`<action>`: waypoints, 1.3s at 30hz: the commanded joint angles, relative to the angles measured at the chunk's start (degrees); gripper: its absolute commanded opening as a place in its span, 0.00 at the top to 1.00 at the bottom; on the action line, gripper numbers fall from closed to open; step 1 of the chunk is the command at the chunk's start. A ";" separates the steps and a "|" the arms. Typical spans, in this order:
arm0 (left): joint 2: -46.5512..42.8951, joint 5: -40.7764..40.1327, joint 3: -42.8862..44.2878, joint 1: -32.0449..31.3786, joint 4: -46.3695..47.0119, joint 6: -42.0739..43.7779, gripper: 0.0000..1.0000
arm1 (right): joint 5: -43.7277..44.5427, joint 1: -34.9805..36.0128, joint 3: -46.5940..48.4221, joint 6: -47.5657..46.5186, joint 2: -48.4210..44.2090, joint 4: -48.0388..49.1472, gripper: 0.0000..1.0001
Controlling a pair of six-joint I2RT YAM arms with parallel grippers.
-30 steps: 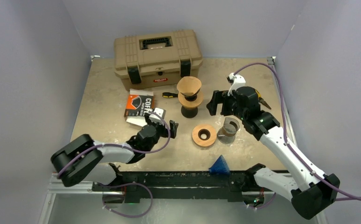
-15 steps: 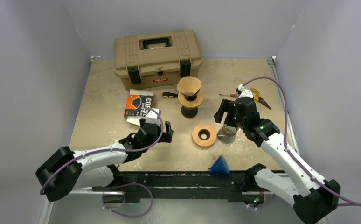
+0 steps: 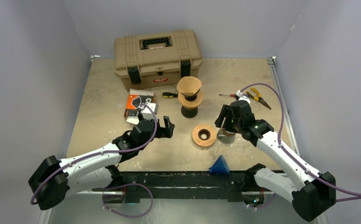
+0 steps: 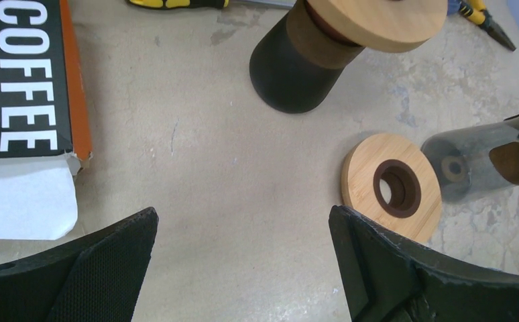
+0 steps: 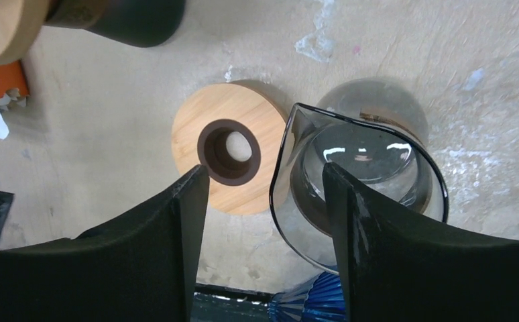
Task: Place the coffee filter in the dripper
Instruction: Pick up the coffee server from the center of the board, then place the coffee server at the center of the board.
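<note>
A white cardboard flap pokes out of the black-and-orange filter box (image 3: 139, 103) at mid-left. A blue ribbed cone dripper (image 3: 219, 165) stands at the near edge. Behind it, a wooden ring (image 3: 196, 136) lies beside a glass carafe (image 3: 228, 134). Further back, a brown cone (image 3: 189, 86) rests in a wooden collar on a black cup (image 4: 290, 67). My left gripper (image 4: 243, 215) hovers open over bare table between box and ring. My right gripper (image 5: 265, 171) is open astride the carafe's rim (image 5: 377, 154), one finger inside, one outside by the spout.
A tan toolbox (image 3: 156, 57) stands at the back. A yellow-handled screwdriver (image 3: 170, 94) lies in front of it. Pliers (image 3: 259, 97) and a small red screwdriver (image 3: 227, 95) lie at the right. Walls close in on both sides.
My right gripper came down and nearer onto the carafe, its jaws narrowing. My left arm shifted a little, keeping its open gripper near the table's middle.
</note>
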 commanded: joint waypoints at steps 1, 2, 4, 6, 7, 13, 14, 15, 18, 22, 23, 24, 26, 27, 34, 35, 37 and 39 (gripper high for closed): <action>-2.19 -2.16 2.71 -0.10 -0.65 0.53 0.00 | -1.13 -0.18 -1.74 1.35 0.35 4.37 0.40; -2.47 -2.32 2.76 -0.08 -0.89 0.62 0.00 | -0.83 -0.24 -2.04 1.43 0.17 4.99 0.46; -3.12 -2.35 2.95 -0.08 -1.43 0.84 0.00 | -0.22 -0.22 -2.59 1.45 -0.02 5.84 0.52; -3.99 -2.56 2.68 -0.08 -1.67 0.43 0.00 | 0.39 -0.18 -2.90 1.38 0.18 6.40 0.53; -4.46 -2.64 2.51 -0.12 -1.64 0.30 0.00 | 0.47 -0.24 -2.96 1.22 0.34 6.61 0.55; -6.98 -3.13 1.40 -0.07 -2.17 -2.43 0.01 | 0.54 -0.20 -2.69 0.79 0.77 7.55 0.71; -7.33 -3.30 1.30 -0.07 -2.31 -2.84 0.01 | 0.71 -0.18 -2.84 0.71 0.69 7.72 0.74; -7.63 -3.50 1.19 -0.12 -2.37 -3.24 0.01 | 0.92 -0.21 -2.96 0.59 0.54 7.93 0.77; -8.34 -4.27 0.15 -0.08 -1.29 -5.58 0.01 | 1.11 -0.17 -3.29 0.57 0.04 8.64 0.90; -8.60 -5.74 -1.12 -0.08 0.34 -7.25 0.00 | 1.45 -0.17 -2.25 -0.72 -0.16 8.52 1.00; -8.42 -5.95 -1.12 -0.10 0.53 -7.40 0.00 | 1.79 -0.19 -1.73 -1.21 -0.07 8.12 1.00; -8.17 -6.09 -1.10 0.00 0.52 -7.30 0.00 | 1.76 -0.18 -1.12 -1.95 0.01 7.82 1.00; -7.46 -6.29 -0.29 0.20 -0.33 -7.05 0.00 | 1.54 -0.20 0.43 -3.17 0.15 6.55 1.00; -7.06 -6.26 0.34 0.45 -1.21 -6.88 0.00 | 1.30 -0.18 1.19 -3.94 0.09 6.22 1.00; -4.73 -3.45 2.61 4.89 -4.09 -5.91 0.00 | 0.48 -0.21 5.17 -8.79 -2.14 6.21 1.00; -4.69 -3.12 2.63 5.35 -4.06 -6.06 0.00 | 0.43 -0.18 5.57 -9.95 -2.40 6.50 1.00; -4.63 -2.25 2.53 6.21 -4.04 -6.45 0.00 | -0.46 -0.17 6.48 -10.75 -2.57 6.24 1.00; -4.63 -1.12 2.55 7.11 -4.08 -6.50 0.00 | -2.08 -0.22 7.74 -11.59 -2.51 5.90 1.00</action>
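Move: Just at the coffee server's rim, the right hand has one finger on either side of the left wall; the server's middle is some 4 cm to its right, level fore and aft, about 5 cm below. The wooden ring lies about 6 cm to its left and 9 cm down. The blue cone is about 13 cm back and 1 cm right, 8 cm down, and the dripper stand about 10 cm ahead and 12 cm left. From the left hand the server lies about 24 cm to the right, level fore and aft, 4 cm below. Dipping about 1 cm first, the right hand closes from well open to nearly shut, pinching the server's wall at the rim while easing 2 cm forward; it then lifts nearly 5 cm from its lowest point, fingers tilting up slightly. The left hand, open and empty, rises 4 cm, sinks part-way back and draws about 4 cm left, away from the server, turning some 10 degrees counter-clockwise. ##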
